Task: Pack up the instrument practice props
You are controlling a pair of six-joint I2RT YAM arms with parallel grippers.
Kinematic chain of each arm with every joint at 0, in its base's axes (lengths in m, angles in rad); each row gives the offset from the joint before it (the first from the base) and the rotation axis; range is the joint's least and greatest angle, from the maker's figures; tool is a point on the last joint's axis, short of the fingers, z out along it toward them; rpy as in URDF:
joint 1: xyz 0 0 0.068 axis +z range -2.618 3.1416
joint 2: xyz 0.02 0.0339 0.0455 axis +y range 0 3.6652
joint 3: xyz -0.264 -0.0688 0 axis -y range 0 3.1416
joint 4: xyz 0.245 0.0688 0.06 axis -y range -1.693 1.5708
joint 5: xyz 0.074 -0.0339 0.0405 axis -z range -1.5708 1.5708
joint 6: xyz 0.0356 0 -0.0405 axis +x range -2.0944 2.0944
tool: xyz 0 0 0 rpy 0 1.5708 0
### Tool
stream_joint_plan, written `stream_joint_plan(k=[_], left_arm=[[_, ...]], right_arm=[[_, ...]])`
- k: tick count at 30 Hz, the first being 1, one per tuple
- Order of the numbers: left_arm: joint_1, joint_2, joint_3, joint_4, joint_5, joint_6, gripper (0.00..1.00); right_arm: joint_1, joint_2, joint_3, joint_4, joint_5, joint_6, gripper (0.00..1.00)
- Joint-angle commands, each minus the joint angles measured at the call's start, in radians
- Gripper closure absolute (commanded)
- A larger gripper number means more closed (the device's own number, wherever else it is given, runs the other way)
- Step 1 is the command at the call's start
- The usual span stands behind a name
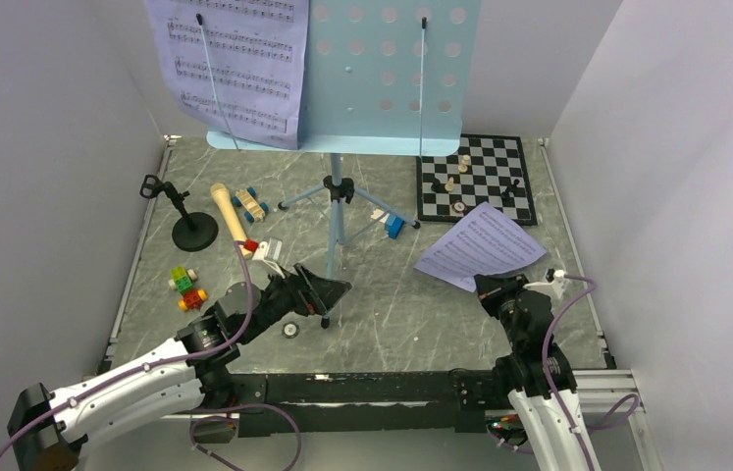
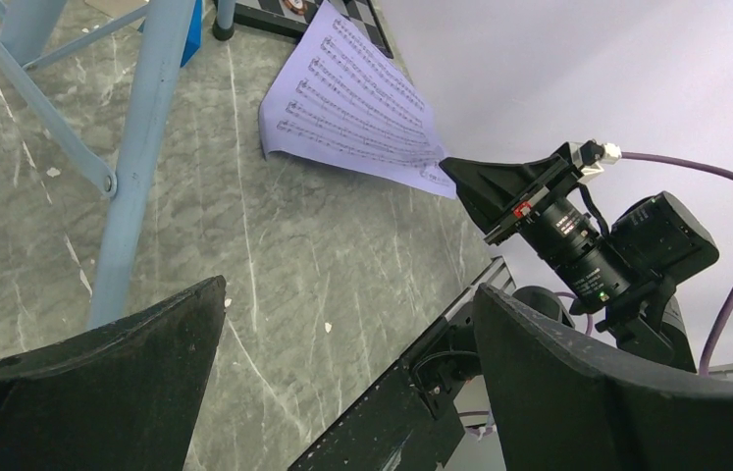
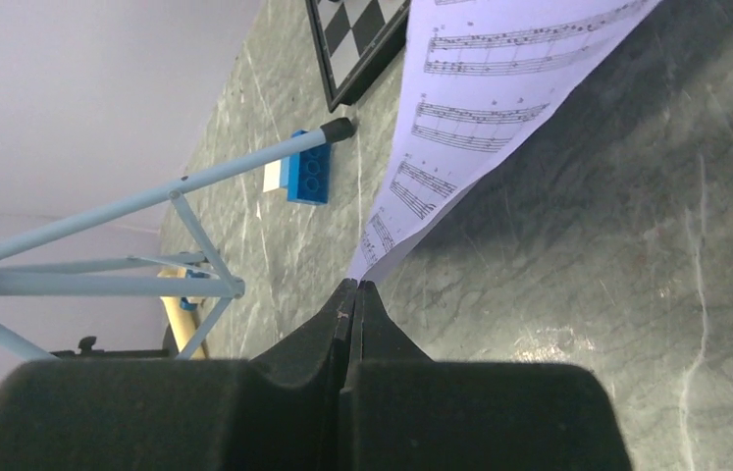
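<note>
The tall light-blue music stand [image 1: 382,69] rises at the back centre on tripod legs [image 2: 141,147], with one lavender page [image 1: 235,59] on its desk. A second lavender sheet [image 1: 480,245] hangs tilted above the table; my right gripper [image 3: 357,283] is shut on its near corner [image 3: 382,240]. The tan microphone [image 1: 230,218] lies next to the short black mic stand [image 1: 193,231] at the left. My left gripper [image 1: 328,291] stands open and empty, raised well above the table, by the stand's front leg.
A chessboard [image 1: 475,177] with pieces lies at the back right, partly under the held sheet. Small coloured blocks [image 1: 185,287] sit at the left, a blue block [image 3: 306,175] by a tripod foot, a small round piece [image 1: 290,330] near the left arm. White walls enclose the table.
</note>
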Motion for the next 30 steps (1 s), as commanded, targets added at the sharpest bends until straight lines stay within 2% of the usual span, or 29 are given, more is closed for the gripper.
stream_joint_plan(k=[1, 4, 6, 8, 14, 16, 18, 22, 25, 28, 30], left_arm=[[-0.007, -0.002, 0.007, 0.041, -0.012, -0.014, 0.01], [-0.006, -0.016, 0.006, 0.027, -0.018, -0.012, 0.01], [-0.007, -0.023, -0.001, 0.022, -0.022, -0.012, 0.01], [-0.007, -0.026, -0.004, 0.024, -0.022, -0.013, 0.01], [-0.007, -0.035, 0.006, -0.006, -0.019, -0.009, 0.01], [-0.007, -0.047, 0.009, -0.024, -0.023, -0.005, 0.01], [-0.007, -0.056, 0.010, -0.040, -0.030, -0.002, 0.01], [-0.007, -0.060, 0.029, -0.083, -0.048, 0.006, 0.01], [-0.007, -0.071, 0.056, -0.136, -0.072, 0.025, 0.01], [-0.007, -0.104, 0.091, -0.211, -0.123, 0.070, 0.01], [-0.007, -0.138, 0.126, -0.263, -0.154, 0.145, 0.01]], right_arm=[[0.005, 0.000, -0.001, -0.041, -0.001, 0.054, 0.98], [0.006, 0.003, 0.029, -0.063, -0.015, 0.023, 0.72], [0.005, -0.002, 0.053, -0.075, -0.015, 0.012, 0.58], [0.006, 0.004, 0.075, -0.074, -0.018, 0.000, 0.48], [0.005, 0.107, 0.171, -0.081, -0.027, -0.054, 0.31], [0.006, 0.158, 0.237, -0.096, -0.037, -0.106, 0.19], [0.005, 0.223, 0.305, -0.126, -0.051, -0.166, 0.03], [0.006, 0.274, 0.422, -0.223, -0.028, -0.250, 0.00], [0.006, 0.217, 0.464, -0.174, -0.050, -0.295, 0.00], [0.006, 0.193, 0.490, -0.035, -0.229, -0.371, 0.00], [0.005, 0.242, 0.507, 0.067, -0.414, -0.443, 0.02]])
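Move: The music sheet is held by its near corner in the right hand's shut fingers and spreads forward from them; its middle lies about 13 cm straight ahead of that hand and 8 cm lower, just above the table. Beyond it the chessboard's middle is some 32 cm ahead of the hand, and the blue block about 19 cm ahead and 22 cm to the left. From the left hand the sheet lies roughly 18 cm ahead and 37 cm to the right, well below. The music sheet's near corner is lowered about 1 cm more towards the table, and the right hand's fingers open wide and let go of it. Fingers apart, the right hand then lifts away almost straight up, some 14 cm and quickening, easing back slightly near the end while its left side dips and it turns a little counter-clockwise. ##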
